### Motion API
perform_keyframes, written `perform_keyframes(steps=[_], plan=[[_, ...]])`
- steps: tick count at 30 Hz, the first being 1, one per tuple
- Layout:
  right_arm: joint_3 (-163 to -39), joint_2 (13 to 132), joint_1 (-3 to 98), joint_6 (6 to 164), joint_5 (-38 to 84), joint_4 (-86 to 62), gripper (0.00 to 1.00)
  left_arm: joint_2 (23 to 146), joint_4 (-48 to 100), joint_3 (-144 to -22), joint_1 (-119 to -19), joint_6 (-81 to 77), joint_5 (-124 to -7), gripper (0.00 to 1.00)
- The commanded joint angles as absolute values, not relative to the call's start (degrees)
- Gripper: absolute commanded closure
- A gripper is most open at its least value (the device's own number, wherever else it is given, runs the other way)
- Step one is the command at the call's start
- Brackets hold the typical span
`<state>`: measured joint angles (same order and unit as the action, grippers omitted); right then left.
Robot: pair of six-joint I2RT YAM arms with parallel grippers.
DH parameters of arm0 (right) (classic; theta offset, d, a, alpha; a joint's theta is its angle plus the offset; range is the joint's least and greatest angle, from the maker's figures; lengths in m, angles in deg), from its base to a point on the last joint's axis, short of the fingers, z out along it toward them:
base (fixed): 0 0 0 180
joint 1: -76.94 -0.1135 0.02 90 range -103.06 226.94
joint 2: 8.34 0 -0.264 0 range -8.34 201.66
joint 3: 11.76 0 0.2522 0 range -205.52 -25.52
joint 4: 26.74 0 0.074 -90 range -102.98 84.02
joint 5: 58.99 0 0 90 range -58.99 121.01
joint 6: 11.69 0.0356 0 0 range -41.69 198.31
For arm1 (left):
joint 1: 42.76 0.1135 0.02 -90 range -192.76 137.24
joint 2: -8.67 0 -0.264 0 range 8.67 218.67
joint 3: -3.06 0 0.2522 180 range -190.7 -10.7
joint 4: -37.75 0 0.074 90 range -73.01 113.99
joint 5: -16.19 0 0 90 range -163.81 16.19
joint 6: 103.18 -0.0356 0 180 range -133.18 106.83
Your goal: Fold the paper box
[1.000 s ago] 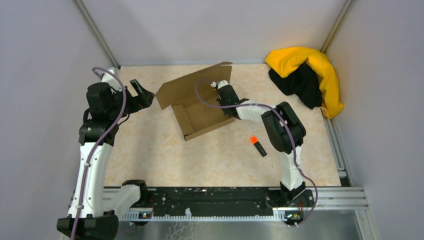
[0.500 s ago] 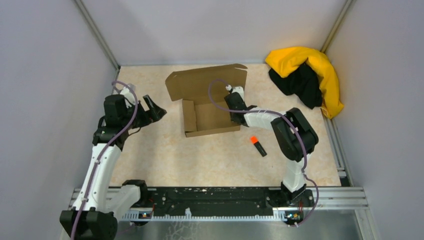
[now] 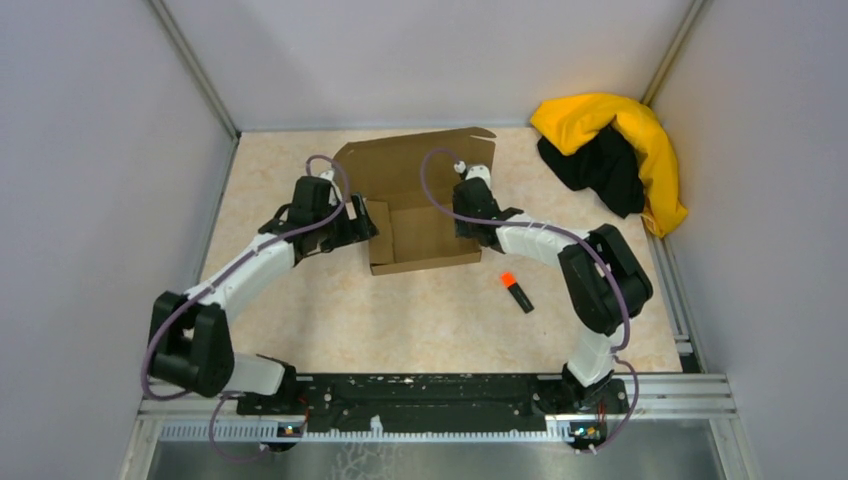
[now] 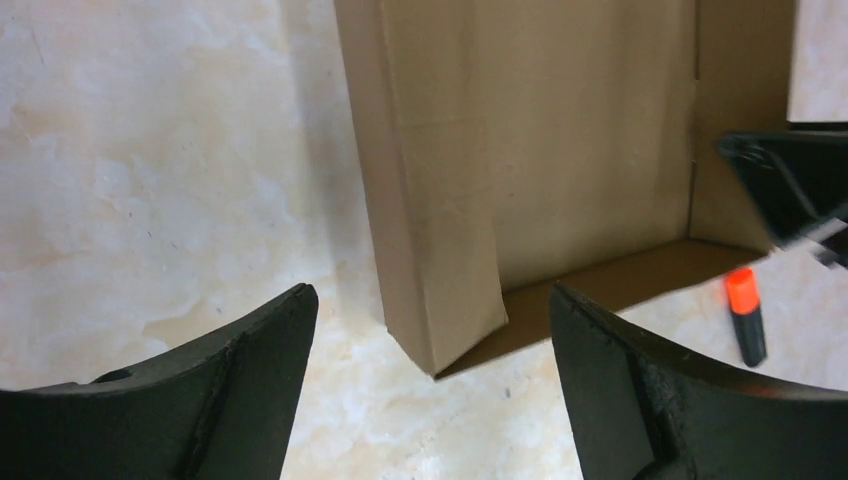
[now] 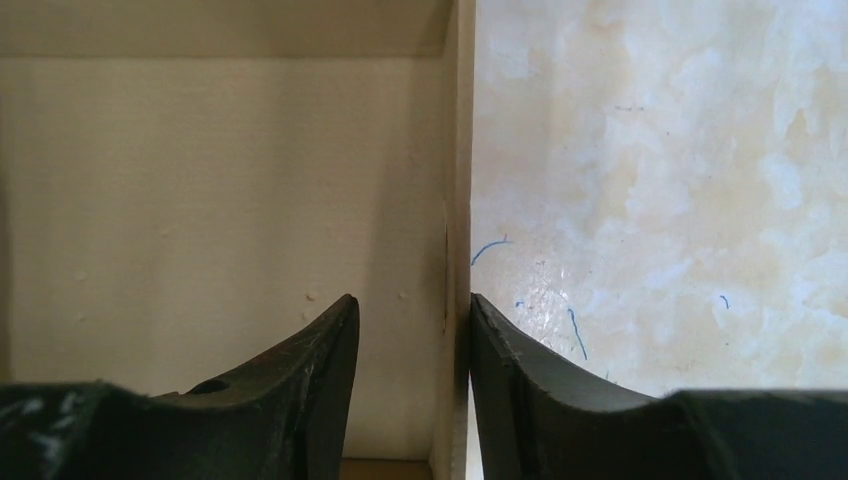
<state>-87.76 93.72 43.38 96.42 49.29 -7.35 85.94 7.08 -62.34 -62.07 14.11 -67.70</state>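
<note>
The paper box (image 3: 425,238) is a brown cardboard tray on the table's far middle, its lid flap (image 3: 415,165) standing up at the back. My left gripper (image 3: 358,225) is open just outside the tray's left wall. In the left wrist view that wall's near corner (image 4: 440,300) lies between the spread fingers (image 4: 432,295), touching neither. My right gripper (image 3: 470,226) straddles the right wall (image 5: 458,150). Its jaws (image 5: 412,300) stand open: the right finger lies against the wall's outer face, and the left finger is clear of it above the tray floor (image 5: 220,180).
An orange-capped black marker (image 3: 516,292) lies on the table right of the box's front corner, also seen as the marker (image 4: 746,316). A yellow-and-black cloth heap (image 3: 612,150) fills the far right corner. Grey walls close in three sides.
My left arm swung in from the left side to the box's left wall. The box turned square to the table, then stayed put. My right gripper's jaws opened on the right wall.
</note>
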Motion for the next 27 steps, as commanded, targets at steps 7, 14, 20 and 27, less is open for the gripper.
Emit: perform_keyframes(steps=[7,14,20,27], plan=[[-85.08,85.43,43.65,95.75,44.36,-10.74,0.59,97.00,13.08,-68.47,-63.16,11.63,-73.28,0.19],[-84.10,86.01,43.68,96.12,43.49,-11.98,0.59,103.35,12.97,-71.79,-65.72,10.95,-79.11,0.28],[-83.76,86.54,43.66,96.33,41.84,-12.54,0.61,107.36,10.38,-73.89,-67.06,10.30,-85.30,0.54],[-83.69,88.33,43.64,95.95,41.60,-12.54,0.62,108.96,7.82,-74.80,-68.34,9.62,-92.21,0.71]])
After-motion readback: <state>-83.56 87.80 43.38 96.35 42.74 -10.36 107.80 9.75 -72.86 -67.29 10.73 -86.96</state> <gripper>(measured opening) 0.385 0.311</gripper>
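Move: The box's left side wall lies about 5 cm ahead of the left hand, 2 cm to its right and 8 cm below; the front wall's middle is 1 cm back, 11 cm right and 10 cm below, and the raised lid some 14 cm ahead, 10 cm right. The right hand straddles the right side wall, which is 1 cm to its right and 2 cm below, with the left wall roughly 17 cm to its left, level with it and 3 cm lower. The left hand comes down about 7 cm while reaching forward some 6 cm, its open fingers going either side of the box's left wall and closing from nearly wide to about a third open to pinch it, as the wrist rolls its left side up by about 20 degrees. The right hand stays astride the right wall with its fingers about as far apart as before, rising about 3 cm early on, settling back slightly, and easing a little back and left. ##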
